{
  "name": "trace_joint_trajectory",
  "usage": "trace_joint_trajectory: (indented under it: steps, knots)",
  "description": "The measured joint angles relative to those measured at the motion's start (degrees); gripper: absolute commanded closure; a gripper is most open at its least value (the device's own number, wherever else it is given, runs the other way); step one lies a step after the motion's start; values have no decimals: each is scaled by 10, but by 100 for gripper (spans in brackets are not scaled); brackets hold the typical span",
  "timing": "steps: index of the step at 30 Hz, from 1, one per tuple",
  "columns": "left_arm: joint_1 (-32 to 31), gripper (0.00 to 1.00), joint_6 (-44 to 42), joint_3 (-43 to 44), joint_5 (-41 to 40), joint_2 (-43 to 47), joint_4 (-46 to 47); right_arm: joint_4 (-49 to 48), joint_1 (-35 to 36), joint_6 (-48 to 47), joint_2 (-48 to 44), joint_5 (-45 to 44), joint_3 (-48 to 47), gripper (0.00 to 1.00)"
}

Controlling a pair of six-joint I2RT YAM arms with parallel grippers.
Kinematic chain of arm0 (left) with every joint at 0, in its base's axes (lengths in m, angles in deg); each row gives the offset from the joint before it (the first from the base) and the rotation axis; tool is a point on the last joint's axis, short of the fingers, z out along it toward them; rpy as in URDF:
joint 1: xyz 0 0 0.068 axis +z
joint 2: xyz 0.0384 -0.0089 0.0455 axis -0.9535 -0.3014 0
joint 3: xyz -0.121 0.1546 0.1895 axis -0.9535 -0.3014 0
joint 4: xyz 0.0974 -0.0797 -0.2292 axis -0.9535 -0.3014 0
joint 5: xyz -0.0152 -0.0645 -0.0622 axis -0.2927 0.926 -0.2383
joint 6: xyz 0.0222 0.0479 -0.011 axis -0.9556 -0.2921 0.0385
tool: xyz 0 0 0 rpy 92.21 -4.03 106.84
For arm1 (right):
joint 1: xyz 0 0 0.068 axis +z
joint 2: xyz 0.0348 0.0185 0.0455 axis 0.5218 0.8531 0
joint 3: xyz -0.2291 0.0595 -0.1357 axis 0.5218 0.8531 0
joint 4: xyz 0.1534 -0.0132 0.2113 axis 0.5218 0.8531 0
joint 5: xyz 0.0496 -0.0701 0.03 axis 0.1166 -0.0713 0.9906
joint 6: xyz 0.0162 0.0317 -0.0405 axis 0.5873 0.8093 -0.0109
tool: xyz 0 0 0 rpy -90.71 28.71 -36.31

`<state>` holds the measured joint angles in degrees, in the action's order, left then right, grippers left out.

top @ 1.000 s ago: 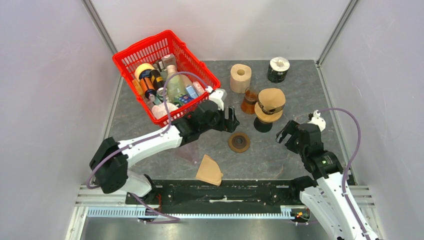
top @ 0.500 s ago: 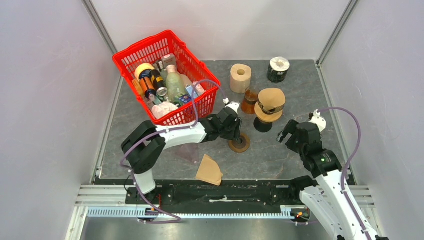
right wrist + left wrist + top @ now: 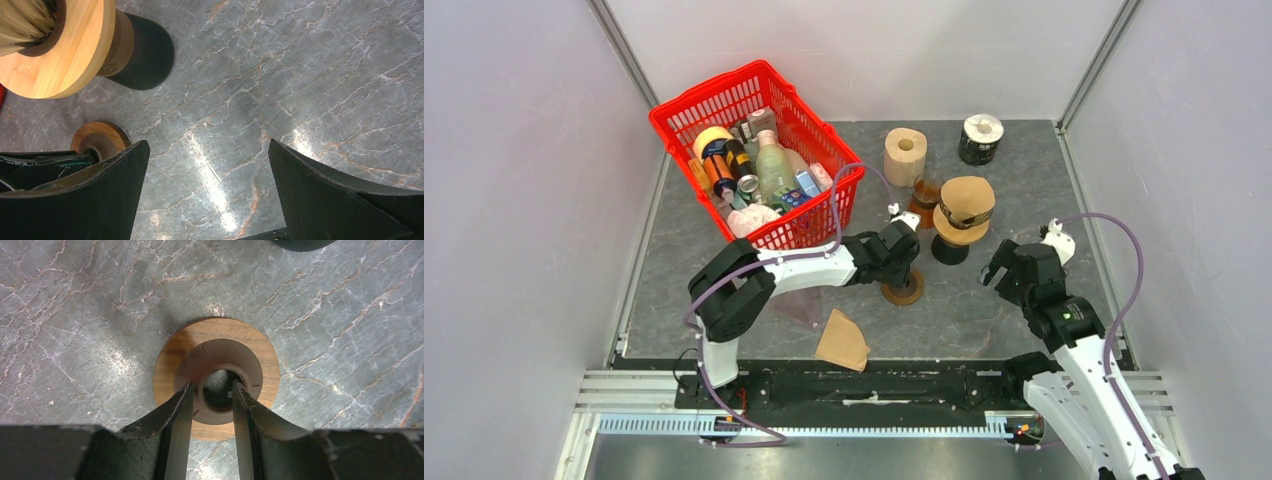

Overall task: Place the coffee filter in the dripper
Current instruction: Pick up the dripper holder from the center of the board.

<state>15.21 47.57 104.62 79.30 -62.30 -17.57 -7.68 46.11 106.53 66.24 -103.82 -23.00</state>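
Note:
The dripper point(image 3: 905, 290) is a round wooden disc with a brown collar and a centre hole, lying on the table's middle. In the left wrist view the dripper point(image 3: 262, 357) sits just under my left gripper point(image 3: 210, 386). Its jaws stand half closed, one finger on either side of the collar's hole; contact cannot be made out. From above, the left gripper point(image 3: 900, 268) covers the disc's far side. A tan cone-shaped coffee filter point(image 3: 842, 340) lies flat near the front edge, apart from both grippers. My right gripper point(image 3: 998, 268) hangs open over bare table to the right, nothing between its fingers point(image 3: 107, 190).
A red basket point(image 3: 757, 68) full of bottles stands at the back left. A wooden stand point(image 3: 964, 212) holding paper filters, an amber glass point(image 3: 921, 204), a paper roll point(image 3: 905, 155) and a dark tin point(image 3: 980, 139) stand behind the dripper. The stand point(image 3: 55, 55) is close to the right gripper's left.
The left arm has swung right from beside the basket to over the dripper, and its jaws have narrowed from wide open. The right arm has barely moved.

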Motion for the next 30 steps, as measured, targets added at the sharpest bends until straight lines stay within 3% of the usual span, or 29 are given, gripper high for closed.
trace_joint_trajectory:
  steps: [9,14,19,30]
  knots:
    - [-7,61,0,10,-24,-16,-30,0,0,-10,20,-1,0,3]
    - [-8,70,0,32,-35,-31,-47,-1,0,-11,27,-1,0,3]
    - [-9,97,-3,50,-46,-41,-62,-1,0,-14,29,-2,0,3]
    - [-12,98,-11,12,-67,-12,-20,-2,0,-21,14,2,0,3]
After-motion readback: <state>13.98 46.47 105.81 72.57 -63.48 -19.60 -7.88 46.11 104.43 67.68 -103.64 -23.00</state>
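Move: Just under the left hand sits the dripper holder, its middle some 1 cm ahead, 2 cm to the right and 2 cm below; one fingertip is over its centre hole, the other outside the collar. The black stand carrying the dripper is about 8 cm ahead and 11 cm to the right, the amber carafe roughly 16 cm ahead and 4 cm right, the spare filters 13 cm back and 14 cm left. From the right hand the holder lies some 17 cm left, 3 cm ahead and 11 cm lower. Easing down about 1.5 cm onto the dripper holder with half-open fingers astride the near-left wall of its collar, the left hand creeps about 1 cm forward with a slight roll. It then shuts the fingers almost fully, pinching that thin wall, and comes up again by roughly 1 cm. ##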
